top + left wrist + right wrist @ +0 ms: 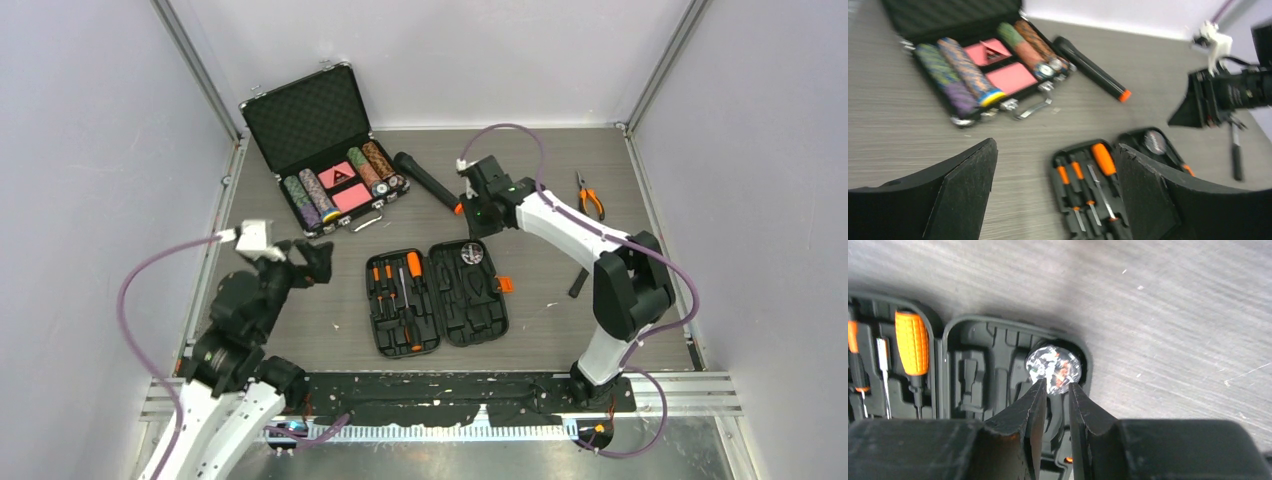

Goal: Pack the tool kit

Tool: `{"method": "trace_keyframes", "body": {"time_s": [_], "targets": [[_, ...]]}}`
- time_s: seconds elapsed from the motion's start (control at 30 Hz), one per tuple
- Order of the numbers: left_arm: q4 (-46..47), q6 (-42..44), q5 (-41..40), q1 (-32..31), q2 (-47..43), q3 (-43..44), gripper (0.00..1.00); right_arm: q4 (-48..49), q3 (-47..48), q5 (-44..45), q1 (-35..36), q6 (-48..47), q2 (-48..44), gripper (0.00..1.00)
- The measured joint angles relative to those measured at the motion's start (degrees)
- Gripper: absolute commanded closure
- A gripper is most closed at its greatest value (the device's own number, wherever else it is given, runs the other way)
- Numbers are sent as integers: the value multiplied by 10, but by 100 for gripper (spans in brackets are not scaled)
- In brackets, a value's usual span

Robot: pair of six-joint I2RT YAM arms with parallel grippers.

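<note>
The black tool kit case (436,300) lies open and flat mid-table. Its left half holds orange-handled screwdrivers (400,288), its right half a round shiny disc (471,254). Orange-and-black pliers (590,198) lie loose on the table at far right. My right gripper (478,215) hovers over the case's far right corner. In the right wrist view that gripper (1057,384) has a narrow gap with nothing in it, just above the disc (1054,366). My left gripper (310,262) hangs wide open and empty left of the case (1055,170), its black pads (968,185) framing the screwdrivers (1104,159).
An open metal-edged poker chip case (320,150) stands at the back left. A black flashlight with an orange tip (430,182) lies beside it. A small dark piece (579,283) lies right of the kit, near the right arm's base. Walls close in on three sides.
</note>
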Motion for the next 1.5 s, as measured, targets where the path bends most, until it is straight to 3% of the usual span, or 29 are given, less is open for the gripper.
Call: {"method": "trace_keyframes", "body": {"time_s": [0.2,0.43,0.5,0.8,1.07,1.5], "targets": [[77,-100,126,-34,224,30,27,74,-45,-57,-61,5,-18,68],[152,-150,177,-131,497,134,49,141,-116,-136,-108,27,-16,65],[175,-161,188,-145,564,173,59,163,-132,-160,-120,33,-16,65],[205,-192,232,-173,814,330,80,243,-193,-235,-144,65,-16,65],[164,-191,232,-182,898,373,100,280,-220,-257,-148,79,-15,66],[122,-188,219,-186,955,410,100,344,-259,-300,-171,120,-19,68]]}}
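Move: Over the far end of the open tool kit, the right hand has the silver disc about 3 cm back and 7 cm below; the kit's right rim is roughly 3 cm right and 7 cm down, and the orange latch about 10 cm back and 7 cm right. From the left hand the disc lies some 12 cm ahead, 34 cm right and 23 cm below. The fat screwdriver handle is about 12 cm left of the disc and 3 cm nearer, the torch 15 cm beyond it and 8 cm left. Sweeping about 30 cm right, some 20 cm down and 12 cm forward, the left hand comes to the silver disc, tipping its fingers down about 50 degrees, swinging clockwise and shutting them empty, tips at the disc's left edge. The right hand edges right and sinks about 6 cm, rolling its left side up some 30 degrees, slightly open fingers ending astride the rim. ##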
